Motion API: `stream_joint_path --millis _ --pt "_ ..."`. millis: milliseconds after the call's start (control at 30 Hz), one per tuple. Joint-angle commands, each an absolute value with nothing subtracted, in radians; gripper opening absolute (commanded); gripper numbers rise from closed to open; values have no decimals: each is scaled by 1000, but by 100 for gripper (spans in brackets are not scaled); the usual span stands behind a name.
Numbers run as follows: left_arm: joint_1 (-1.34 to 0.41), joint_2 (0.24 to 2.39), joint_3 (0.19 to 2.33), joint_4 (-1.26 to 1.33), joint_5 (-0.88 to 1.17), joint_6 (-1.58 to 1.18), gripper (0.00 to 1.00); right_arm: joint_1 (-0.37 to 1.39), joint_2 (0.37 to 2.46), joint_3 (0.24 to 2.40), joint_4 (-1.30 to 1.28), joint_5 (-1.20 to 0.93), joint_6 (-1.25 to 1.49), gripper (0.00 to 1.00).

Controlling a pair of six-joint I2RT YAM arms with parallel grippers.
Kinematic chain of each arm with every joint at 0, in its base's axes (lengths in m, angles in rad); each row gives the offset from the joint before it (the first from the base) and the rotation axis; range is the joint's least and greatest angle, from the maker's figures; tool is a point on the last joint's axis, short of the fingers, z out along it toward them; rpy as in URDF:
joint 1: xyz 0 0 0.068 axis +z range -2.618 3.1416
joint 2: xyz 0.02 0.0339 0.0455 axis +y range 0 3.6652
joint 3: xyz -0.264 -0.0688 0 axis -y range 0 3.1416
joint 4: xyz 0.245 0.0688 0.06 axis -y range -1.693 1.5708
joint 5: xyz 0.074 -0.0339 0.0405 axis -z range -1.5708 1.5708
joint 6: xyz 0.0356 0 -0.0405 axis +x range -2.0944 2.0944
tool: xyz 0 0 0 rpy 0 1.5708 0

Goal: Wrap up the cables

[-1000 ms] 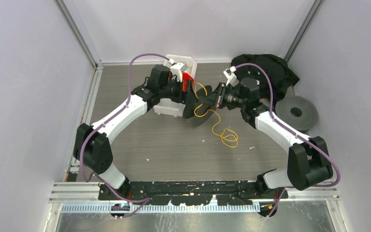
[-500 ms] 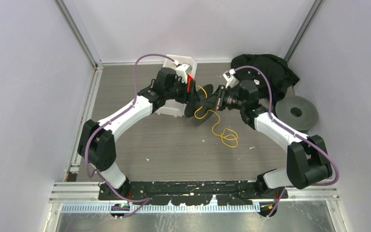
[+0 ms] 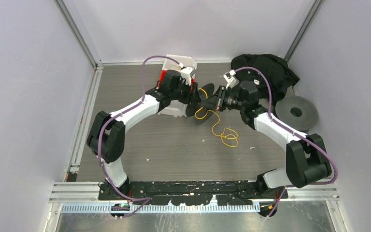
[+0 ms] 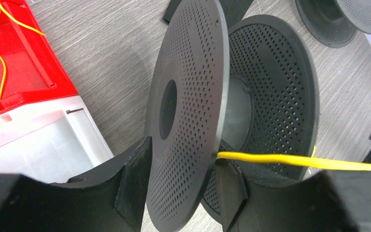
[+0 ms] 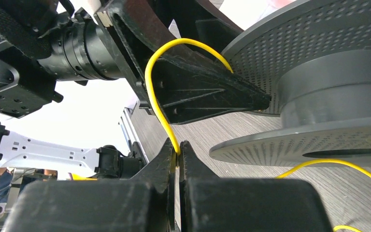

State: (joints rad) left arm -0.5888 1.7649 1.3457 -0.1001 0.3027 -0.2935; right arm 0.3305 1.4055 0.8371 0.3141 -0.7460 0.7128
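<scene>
A dark grey perforated spool (image 3: pixel 199 110) (image 4: pixel 188 87) (image 5: pixel 328 72) stands on edge mid-table between my two grippers. My left gripper (image 3: pixel 192 96) (image 4: pixel 181 188) straddles the spool's near flange, one finger (image 4: pixel 133 188) on each face, close against it. Whether they press it, I cannot tell. A yellow cable (image 3: pixel 216 126) (image 4: pixel 294 161) (image 5: pixel 152 92) runs from between the flanges to my right gripper (image 3: pixel 212 102) (image 5: pixel 178 145), which is shut on it. The rest of the cable trails to loose loops (image 3: pixel 229 137) on the table.
A white bin (image 3: pixel 173 110) (image 4: pixel 53 140) with a red insert (image 4: pixel 19 63) holding more yellow cable (image 4: pixel 2 72) sits just behind the left gripper. Another grey spool (image 3: pixel 296 112) lies flat at the right. A black cloth (image 3: pixel 265 67) is heaped at the back right.
My left wrist has rolled over and the arm has shifted right toward the spool, its jaws narrowing around the flange. The right gripper has stayed shut on the cable, barely moving.
</scene>
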Motion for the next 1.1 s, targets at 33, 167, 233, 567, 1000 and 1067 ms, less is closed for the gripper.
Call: stream_joint_path --millis 33,167,233,567,1000,1067 --pt "-591 1785 1406 -17 314 -250 48 311 1398 836 361 -764 724 1" --pt "-593 1776 1405 -21 308 -234 43 302 1403 835 374 -767 736 1" --pt "-593 1762 1395 -18 303 -230 42 297 1408 834 379 -767 742 0" --pt "-594 1774 1394 -10 319 -219 16 285 1425 832 403 -774 758 1" --pt "-595 1741 1480 -172 328 -191 0 253 1312 929 10 -663 564 1" --pt "-595 1717 1502 -246 327 -178 0 253 1285 981 -128 -592 487 0"
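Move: Set astride the left flange of the grey spool, the left hand's fingers are still half open; the spool's middle is roughly 4 cm back, 2 cm right and 7 cm below. From that hand the red bin lies about 5 cm ahead, 9 cm left and 14 cm down, the loose cable coil some 20 cm back, 15 cm right and 17 cm down. From the right hand, which holds the yellow cable, the spool's middle is level fore and aft, 1 cm left and 10 cm below. Easing about 1 cm forward, the left hand then stays nearly in place and closes from half open to shut, pinching the spool's left flange with the cable caught at the fingertips. The right hand keeps its closed grip on the cable and draws about 3 cm to the right, away from the left hand, edging forward early and dipping about 1 cm at the end. ##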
